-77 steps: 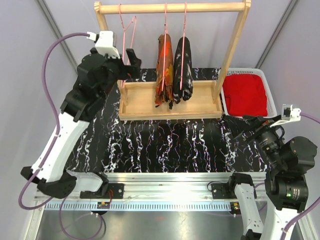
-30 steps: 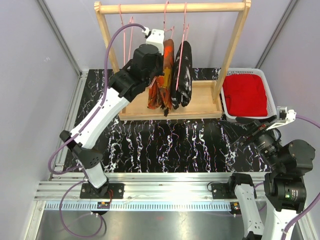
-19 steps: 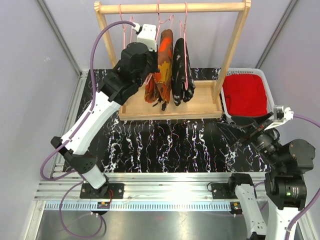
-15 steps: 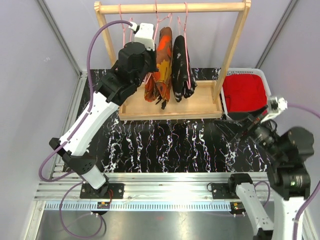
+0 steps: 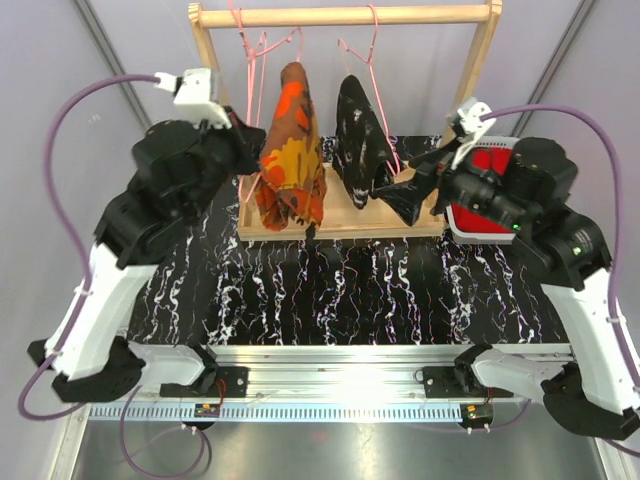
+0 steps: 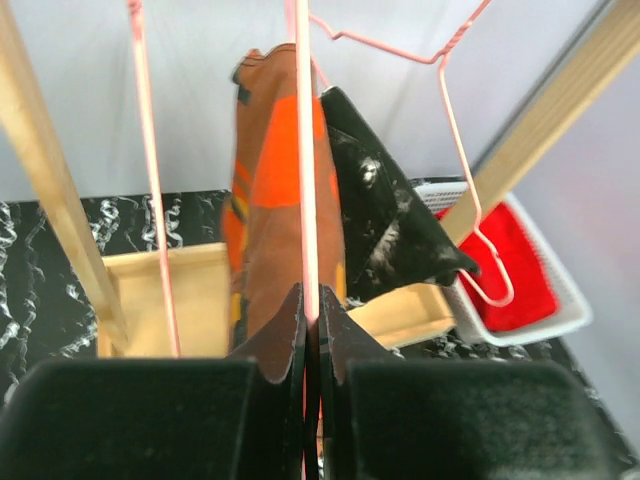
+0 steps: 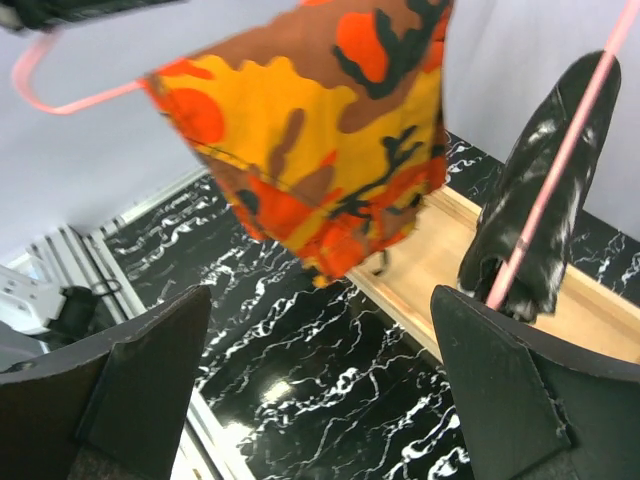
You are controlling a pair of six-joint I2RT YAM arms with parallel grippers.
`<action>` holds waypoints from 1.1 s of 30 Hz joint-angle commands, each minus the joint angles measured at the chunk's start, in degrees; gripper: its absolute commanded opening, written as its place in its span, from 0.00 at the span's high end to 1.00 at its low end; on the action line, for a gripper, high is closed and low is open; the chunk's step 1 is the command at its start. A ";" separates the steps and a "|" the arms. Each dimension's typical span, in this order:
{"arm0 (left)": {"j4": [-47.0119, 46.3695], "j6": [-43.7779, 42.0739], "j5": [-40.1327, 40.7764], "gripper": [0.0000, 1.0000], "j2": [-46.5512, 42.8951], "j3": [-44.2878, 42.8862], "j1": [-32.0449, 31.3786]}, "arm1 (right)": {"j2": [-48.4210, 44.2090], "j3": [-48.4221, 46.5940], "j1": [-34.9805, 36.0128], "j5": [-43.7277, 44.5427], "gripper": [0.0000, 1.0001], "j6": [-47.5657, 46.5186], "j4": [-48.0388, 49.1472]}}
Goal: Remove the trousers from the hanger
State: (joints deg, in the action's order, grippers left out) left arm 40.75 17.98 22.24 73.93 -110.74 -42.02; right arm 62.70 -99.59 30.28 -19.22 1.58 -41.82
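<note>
The camouflage trousers (image 5: 288,150) hang on a pink hanger (image 6: 303,150), swung out at a tilt from the wooden rack (image 5: 345,15). My left gripper (image 5: 247,148) is shut on that hanger's wire (image 6: 308,296), to the left of the cloth. The black speckled trousers (image 5: 362,145) hang on their own hanger (image 7: 560,160) to the right. My right gripper (image 5: 400,200) stands open just right of them and points toward the camouflage trousers (image 7: 330,130), with nothing between its fingers (image 7: 150,370). The red trousers (image 5: 487,160) lie in the white basket (image 6: 560,315), mostly hidden by the right arm.
An empty pink hanger (image 6: 150,180) hangs at the rack's left end. The rack's wooden tray base (image 5: 345,215) and two upright posts (image 5: 468,90) stand on the black marbled table (image 5: 340,290). Grey walls close in both sides.
My left arm has drawn back to the left with the hanger, swinging the camouflage trousers out. My right arm has risen from the near right to beside the black trousers.
</note>
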 commanded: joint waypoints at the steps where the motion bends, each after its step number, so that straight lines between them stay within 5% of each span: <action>1: -10.25 4.96 -3.68 1.00 -6.33 1.92 -0.17 | 1.64 0.34 4.94 5.08 0.01 -6.33 4.45; 3: -11.04 6.62 -4.57 1.00 -9.31 4.72 -0.34 | 2.60 1.59 8.81 6.38 0.00 -7.64 8.33; 9: -9.64 11.55 -4.14 1.00 -13.19 7.38 -1.04 | 7.17 10.36 32.00 37.74 0.00 -17.93 25.35; 15: -7.79 12.87 -3.78 1.00 -13.81 6.33 -1.75 | 11.82 20.39 42.65 53.12 0.01 -22.14 44.87; 28: -8.94 14.45 -6.42 1.00 -13.90 6.41 -2.54 | 21.50 23.04 44.51 68.00 0.00 -26.18 57.99; 33: -8.41 13.75 -5.89 1.00 -13.29 5.09 -2.63 | 18.08 25.75 44.42 63.45 0.01 -24.44 54.74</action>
State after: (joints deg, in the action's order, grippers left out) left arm 45.43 31.94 16.45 62.30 -101.75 -44.40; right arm 83.94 -75.96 74.63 43.44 -22.59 10.87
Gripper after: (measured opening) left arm 0.025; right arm 0.993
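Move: Left hand already grips the pink hanger; the orange camouflage trousers on it hang about 9 cm ahead, 5 cm to its right, with their middle some 6 cm lower. From the right hand those trousers lie roughly 18 cm left, 4 cm ahead and 6 cm down. The black trousers hang nearer it, about 6 cm left, 8 cm farther out and 8 cm below; an empty hanger stands some 6 cm beyond the orange pair and 5 cm left of it. The open right hand sweeps some 19 cm left and about 10 cm down, past the near side of the black trousers to the lower part of the orange ones, then eases 3 cm forward as its fingers tip up some 20 degrees and turn clockwise, still wide open around the cloth's near edge. The left hand keeps its shut grip on the hanger and draws it about 6 cm back towards the base, sinking slightly and rolling its left side down, most of this early on, then nearly holds still for the right hand. ##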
